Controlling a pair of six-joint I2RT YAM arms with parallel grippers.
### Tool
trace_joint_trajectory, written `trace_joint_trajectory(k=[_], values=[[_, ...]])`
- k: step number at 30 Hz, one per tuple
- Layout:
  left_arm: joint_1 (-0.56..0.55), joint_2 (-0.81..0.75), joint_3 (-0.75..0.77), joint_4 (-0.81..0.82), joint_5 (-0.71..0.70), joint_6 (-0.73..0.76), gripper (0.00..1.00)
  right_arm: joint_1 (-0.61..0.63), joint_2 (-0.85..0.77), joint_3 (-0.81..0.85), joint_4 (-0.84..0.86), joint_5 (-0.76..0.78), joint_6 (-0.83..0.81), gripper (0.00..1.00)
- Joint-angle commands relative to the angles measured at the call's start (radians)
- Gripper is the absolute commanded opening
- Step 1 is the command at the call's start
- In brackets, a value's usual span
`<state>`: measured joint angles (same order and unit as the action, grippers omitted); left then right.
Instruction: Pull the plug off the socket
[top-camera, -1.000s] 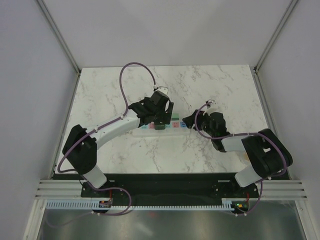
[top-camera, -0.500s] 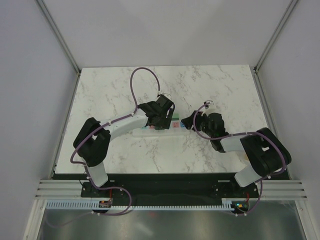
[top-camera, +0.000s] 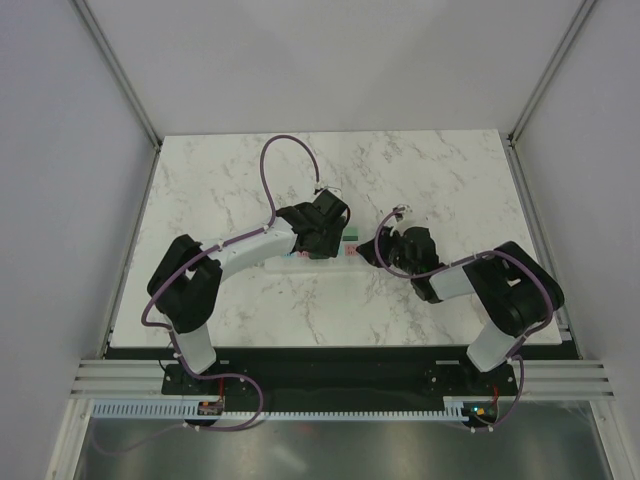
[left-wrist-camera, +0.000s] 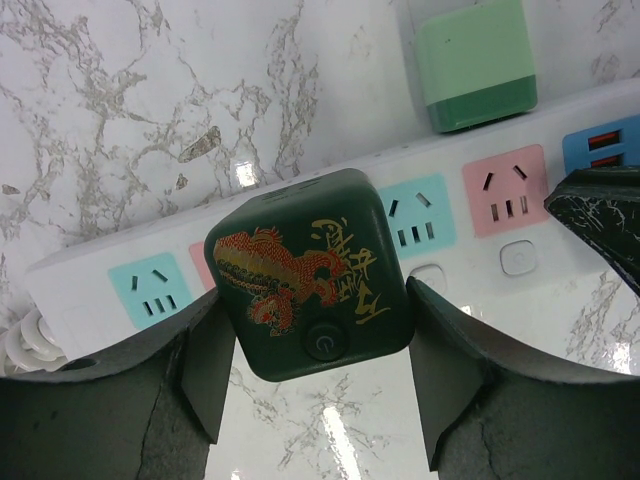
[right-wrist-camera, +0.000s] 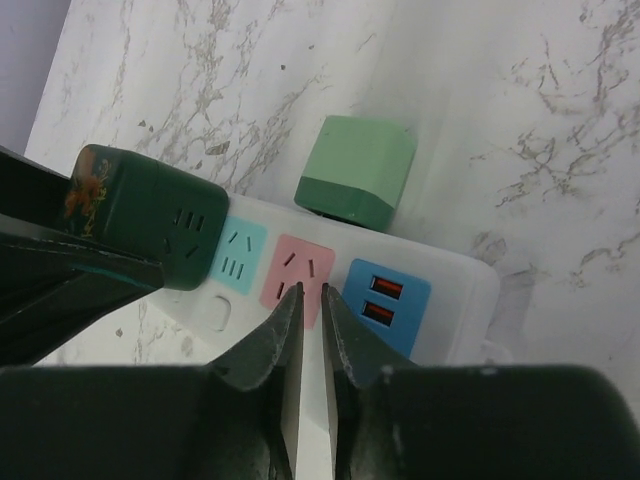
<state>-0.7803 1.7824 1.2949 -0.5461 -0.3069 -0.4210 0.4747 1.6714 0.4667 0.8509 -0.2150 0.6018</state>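
The plug (left-wrist-camera: 305, 270) is a dark green cube with an orange-yellow dragon mark, seated in the socket (left-wrist-camera: 480, 272), a long white power strip with pastel outlets. My left gripper (left-wrist-camera: 313, 292) straddles the plug, its pads touching the plug's two sides. In the top view the left gripper (top-camera: 322, 238) covers the plug. My right gripper (right-wrist-camera: 311, 290) is shut, its tips just above the strip at a pink outlet (right-wrist-camera: 300, 268), right of the plug (right-wrist-camera: 150, 225). In the top view the right gripper (top-camera: 381, 250) sits at the strip's right end (top-camera: 362, 254).
A smaller bright-green block (left-wrist-camera: 478, 65) lies against the far side of the strip, also in the right wrist view (right-wrist-camera: 358, 170). A blue USB panel (right-wrist-camera: 385, 300) sits at the strip's end. The strip lies on a marble table (top-camera: 450, 180).
The left gripper has come down over the plug and its arm has folded closer. The right gripper has moved a little left over the strip's end.
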Motion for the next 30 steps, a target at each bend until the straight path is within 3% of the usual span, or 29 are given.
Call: trace_joint_trajectory(k=[1, 9, 13, 17, 24, 30], values=[[0.003, -0.011, 0.032, 0.003, 0.002, -0.042, 0.4, 0.015, 0.016, 0.033, 0.074, -0.04, 0.027, 0.19], [0.003, -0.024, 0.03, 0.0, 0.014, -0.051, 0.19, 0.047, 0.059, 0.079, 0.06, -0.058, 0.053, 0.06], [0.003, -0.026, 0.032, 0.0, 0.017, -0.056, 0.02, 0.062, 0.128, 0.107, 0.066, -0.072, 0.073, 0.0], [0.004, -0.032, 0.037, -0.003, 0.025, -0.074, 0.02, 0.076, 0.174, 0.125, 0.048, -0.058, 0.096, 0.0], [0.003, -0.061, 0.052, -0.017, 0.034, -0.104, 0.02, 0.107, 0.143, 0.132, -0.14, 0.098, 0.076, 0.0], [0.003, -0.067, 0.072, -0.023, 0.066, -0.111, 0.02, 0.145, 0.148, 0.138, -0.167, 0.132, 0.069, 0.0]])
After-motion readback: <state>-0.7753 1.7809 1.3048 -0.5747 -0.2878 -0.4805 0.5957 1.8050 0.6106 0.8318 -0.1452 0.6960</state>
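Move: The plug sits in the left gripper's fingers, still on the socket strip; the teal socket beside it lies roughly 4 cm to that hand's right and 4 cm below. From the right gripper, that teal socket is about 5 cm to the left and 1 cm farther out, some 2 cm lower. The plug stands about 9 cm to its left and 1 cm farther out, the light green block about 3 cm left and 4 cm ahead. Slide the right gripper about 5 cm left along the strip, from beside the pink socket to the teal one next to the plug. Shut its nearly closed fingers fully on the way, and let it ride up slightly midway before settling low, fingertips seeming to rest on the strip. Keep the left gripper clamped on the plug in place, letting it tilt only a few degrees. ##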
